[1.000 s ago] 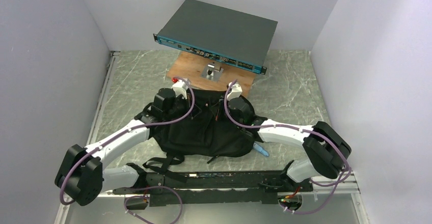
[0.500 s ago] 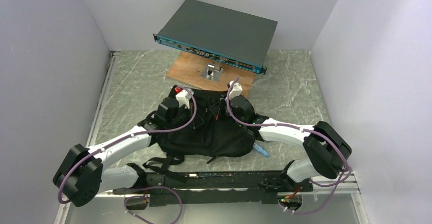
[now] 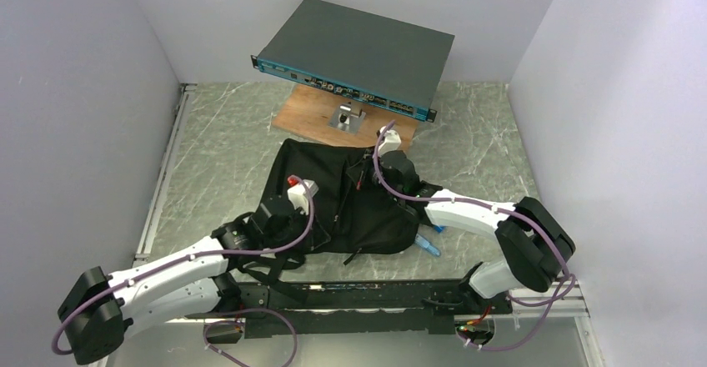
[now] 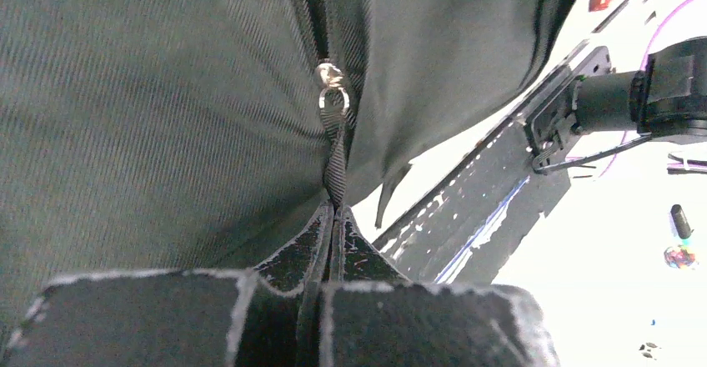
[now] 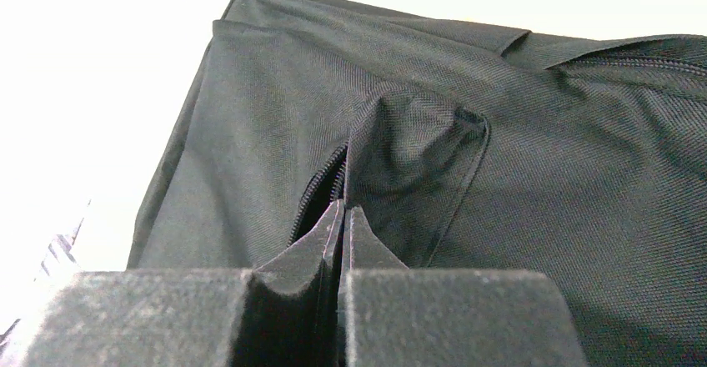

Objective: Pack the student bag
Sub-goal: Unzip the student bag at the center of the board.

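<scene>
The student bag [image 3: 333, 196] is a black fabric backpack lying flat mid-table. My left gripper [image 3: 292, 217] is over its near left part. In the left wrist view it [image 4: 336, 213] is shut on the black zipper pull strap [image 4: 336, 163], which hangs from a metal slider [image 4: 331, 79] on the bag's zipper line. My right gripper [image 3: 379, 171] is at the bag's far right part. In the right wrist view it [image 5: 343, 208] is shut on a raised fold of bag fabric [image 5: 400, 133] beside a partly open zipper [image 5: 321, 188].
A flat dark grey rack device [image 3: 354, 54] with a teal front stands raised on a wooden board [image 3: 304, 117] at the back. A blue object [image 3: 427, 243] lies by the bag's near right corner. The arms' black base rail [image 3: 375, 292] runs along the near edge. Grey walls stand on both sides.
My left gripper has drawn back from the bag's far edge toward the near edge, holding the zipper pull. The bag now lies flatter and longer. My right gripper shifted slightly farther away.
</scene>
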You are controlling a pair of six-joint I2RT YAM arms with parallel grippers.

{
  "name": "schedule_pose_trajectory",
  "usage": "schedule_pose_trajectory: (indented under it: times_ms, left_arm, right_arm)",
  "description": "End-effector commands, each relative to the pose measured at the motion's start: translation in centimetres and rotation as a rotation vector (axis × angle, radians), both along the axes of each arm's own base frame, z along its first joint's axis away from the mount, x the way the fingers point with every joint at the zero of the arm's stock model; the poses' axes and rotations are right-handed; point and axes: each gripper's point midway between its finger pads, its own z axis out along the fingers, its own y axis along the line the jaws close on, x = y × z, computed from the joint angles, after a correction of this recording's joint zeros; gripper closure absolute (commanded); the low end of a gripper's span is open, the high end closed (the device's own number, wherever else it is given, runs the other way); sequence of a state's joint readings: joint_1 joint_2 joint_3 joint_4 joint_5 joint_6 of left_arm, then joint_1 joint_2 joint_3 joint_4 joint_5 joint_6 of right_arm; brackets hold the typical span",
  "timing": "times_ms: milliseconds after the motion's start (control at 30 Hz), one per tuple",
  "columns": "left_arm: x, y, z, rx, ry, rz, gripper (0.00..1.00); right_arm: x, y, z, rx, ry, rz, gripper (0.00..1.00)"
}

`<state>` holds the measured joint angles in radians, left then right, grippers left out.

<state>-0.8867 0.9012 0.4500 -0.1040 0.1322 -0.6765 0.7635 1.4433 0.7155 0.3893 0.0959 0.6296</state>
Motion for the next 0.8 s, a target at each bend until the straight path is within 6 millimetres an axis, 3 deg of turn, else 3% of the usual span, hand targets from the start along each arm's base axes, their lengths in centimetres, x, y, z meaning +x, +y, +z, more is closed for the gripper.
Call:
schedule_pose_trajectory:
  times_ms: [0,233,333,367,400,467,533,667,767]
  left_arm:
    - [-2.0,1.7,-2.1,0.046,0.093,0.025,1.00]
    - [-1.0,1.0,-0.7,0.055,0.040,0.006,1.00]
    - [-0.8,0.4,0.5,0.048,0.016,-0.026,1.00]
    - [-0.7,0.3,0.9,0.053,0.010,-0.028,0.97]
    - [-0.6,0.4,1.2,0.062,0.005,-0.031,0.87]
    - [-0.4,0.7,1.5,0.081,-0.014,-0.033,0.64]
    - [0.0,1.0,2.0,0.089,-0.042,-0.021,0.50]
    - [1.0,1.4,3.6,0.090,-0.116,-0.005,0.36]
    - [1.8,1.5,5.1,0.091,-0.173,0.002,0.31]
  right_arm:
    - [2.9,0.2,4.8,0.066,-0.138,-0.046,1.00]
    - [1.4,1.1,3.5,-0.025,-0.111,0.050,1.00]
    - [0.1,0.8,3.2,-0.107,-0.081,0.090,0.85]
    - [-0.5,0.4,3.3,-0.136,-0.084,0.102,0.79]
    - [-1.1,-0.1,3.4,-0.170,-0.084,0.106,0.73]
    - [-2.2,-1.7,3.8,-0.221,-0.087,0.102,0.59]
    - [-3.5,-4.0,4.3,-0.254,-0.083,0.075,0.48]
    - [-5.5,-10.2,3.6,-0.328,-0.047,-0.076,0.43]
    - [-6.7,-15.9,1.8,-0.362,0.037,-0.276,0.39]
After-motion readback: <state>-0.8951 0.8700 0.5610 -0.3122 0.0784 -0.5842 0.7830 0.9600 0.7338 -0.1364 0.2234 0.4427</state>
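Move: The left fingers already pinch the zipper pull's cloth tab; the slider sits about 3 cm ahead of them and 2 cm right, and the small bottom loop some 6 cm right and 4 cm back. The right fingers already hold bag fabric beside the zip opening; from them the slider is roughly 8 cm back, 5 cm left, and the blue marker about 13 cm back, 15 cm right. Left hand dips 2 cm, frees zipper pull, rises; right frees bag fabric, withdrawing 12 cm right, up, back. ##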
